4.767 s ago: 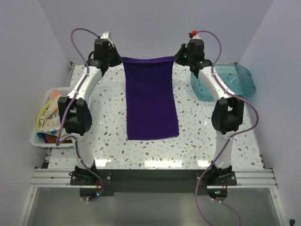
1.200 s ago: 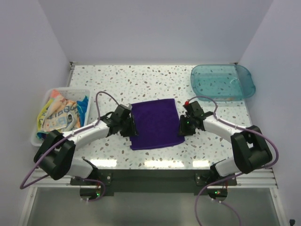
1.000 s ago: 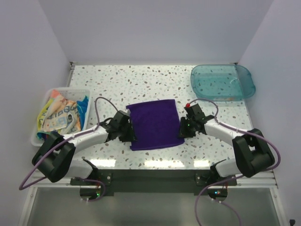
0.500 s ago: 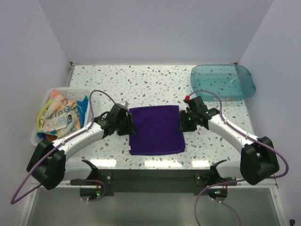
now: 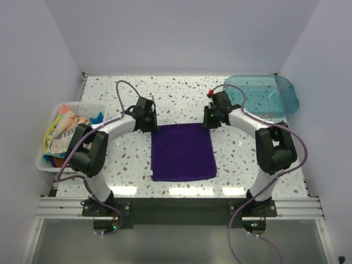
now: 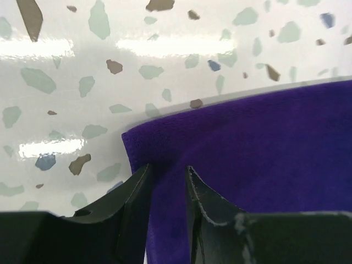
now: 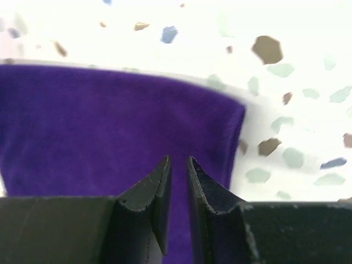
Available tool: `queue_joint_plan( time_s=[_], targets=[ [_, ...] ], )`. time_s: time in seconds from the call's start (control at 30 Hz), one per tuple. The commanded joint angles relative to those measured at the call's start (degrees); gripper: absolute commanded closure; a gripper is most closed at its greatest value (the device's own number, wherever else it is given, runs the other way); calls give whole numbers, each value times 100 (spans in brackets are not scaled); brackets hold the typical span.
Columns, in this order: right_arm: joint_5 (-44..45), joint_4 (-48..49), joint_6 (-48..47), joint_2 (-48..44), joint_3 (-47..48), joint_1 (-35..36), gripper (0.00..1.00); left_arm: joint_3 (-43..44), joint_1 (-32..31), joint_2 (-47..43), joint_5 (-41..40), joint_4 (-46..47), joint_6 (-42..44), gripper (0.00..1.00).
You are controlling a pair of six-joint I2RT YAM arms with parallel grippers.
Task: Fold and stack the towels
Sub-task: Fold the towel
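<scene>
A deep purple towel point(image 5: 183, 154), folded into a rough square, lies flat in the middle of the table. My left gripper point(image 5: 150, 125) is down at its far left corner and my right gripper point(image 5: 210, 124) at its far right corner. In the left wrist view the left gripper point(image 6: 168, 169) sits just inside the towel's point(image 6: 264, 143) corner, with cloth filling the narrow gap. In the right wrist view the right gripper point(image 7: 179, 159) sits just inside the towel's point(image 7: 99, 121) corner, jaws nearly together with purple cloth between them. More towels point(image 5: 69, 132), yellow, blue and orange, lie heaped at the left.
The heaped towels fill a white bin point(image 5: 39, 160) at the table's left edge. A teal transparent tray point(image 5: 290, 102) stands at the back right. Speckled tabletop point(image 5: 126, 165) surrounds the purple towel. Both arms' cables arch above the far half of the table.
The towel, earlier stretched long, is now folded in half. In the last second both grippers moved from its sides to its far corners and their jaws narrowed. The towel itself has barely shifted.
</scene>
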Motion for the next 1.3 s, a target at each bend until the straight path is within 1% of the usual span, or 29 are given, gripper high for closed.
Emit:
queue_joint_plan(
  time_s=[0.0, 0.13, 0.27, 0.4, 0.43, 0.53, 0.57, 0.6, 0.63, 0.67, 0.7, 0.73, 0.77, 0.8, 0.87, 0.93, 1.03, 1.13, 1.27],
  targets=[
    [96, 492, -214, 267, 145, -209, 80, 247, 44, 358, -188, 315, 301, 66],
    [174, 519, -346, 549, 101, -271, 80, 195, 44, 578, -267, 350, 319, 67],
    [245, 450, -364, 549, 4, -350, 80, 133, 52, 500, -311, 246, 433, 65],
    [210, 98, -670, 330, 232, -350, 75, 194, 61, 36, -443, 148, 731, 57],
    [193, 28, -776, 295, 302, -342, 75, 308, 70, -36, -469, 122, 854, 54],
    [131, -437, -1530, 224, 846, -350, 71, 555, 105, -177, -671, 95, 1433, 47],
    [53, -787, -1776, 233, 979, -350, 69, 573, 122, -194, -567, 296, 1879, 45],
    [60, -973, -2344, 268, 1119, -350, 65, 677, 140, -186, -505, 324, 2092, 41],
    [87, -1132, -2567, 346, 1234, -350, 62, 739, 149, -151, -444, 333, 2312, 39],
    [96, -1368, -2770, 408, 1418, -350, 60, 792, 149, -116, -217, 368, 2775, 38],
    [-44, -1484, -3137, 478, 1515, -377, 55, 871, 149, -28, -75, 394, 3006, 34],
    [-167, -1615, -3315, 627, 1620, -394, 54, 932, 166, 33, 5, 377, 3278, 31],
    [-333, -1869, -3465, 741, 1839, -403, 52, 1020, 184, 121, 432, 177, 3716, 29],
    [-570, -1993, -3779, 821, 1946, -412, 50, 1256, 193, 331, 566, 9, 3920, 27],
    [-686, -2344, -4036, 1110, 2271, -429, 49, 1494, 219, 560, 882, -438, 4437, 27],
    [-905, -2643, -4370, 1287, 2577, -438, 48, 1688, 237, 789, 1007, -607, 4825, 27],
    [-1125, -2811, -4766, 1568, 2912, -447, 47, 1785, 263, 983, 1279, -625, 5134, 28],
    [-1231, -3241, -5109, 1902, 3298, -465, 46, 2066, 307, 1255, 1525, -1028, 5529, 28],
    [-1397, -3549, -5381, 2315, 3747, -465, 46, 2339, 360, 1536, 1780, -1275, 5847, 30]
  ],
)
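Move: The towel's far left corner is about 3 cm ahead of the left hand, 2 cm to its left and 3 cm below. Its far right corner is about 4 cm ahead of the right hand, 3 cm to its right and 4 cm below. The near left corner lies some 20 cm behind the left hand and 1 cm left. The teal bin is roughly 14 cm ahead of the right hand and 20 cm right. Both dip, then arc about 5 cm forward to the towel's far corners, opening and turning inward some 45 degrees. ##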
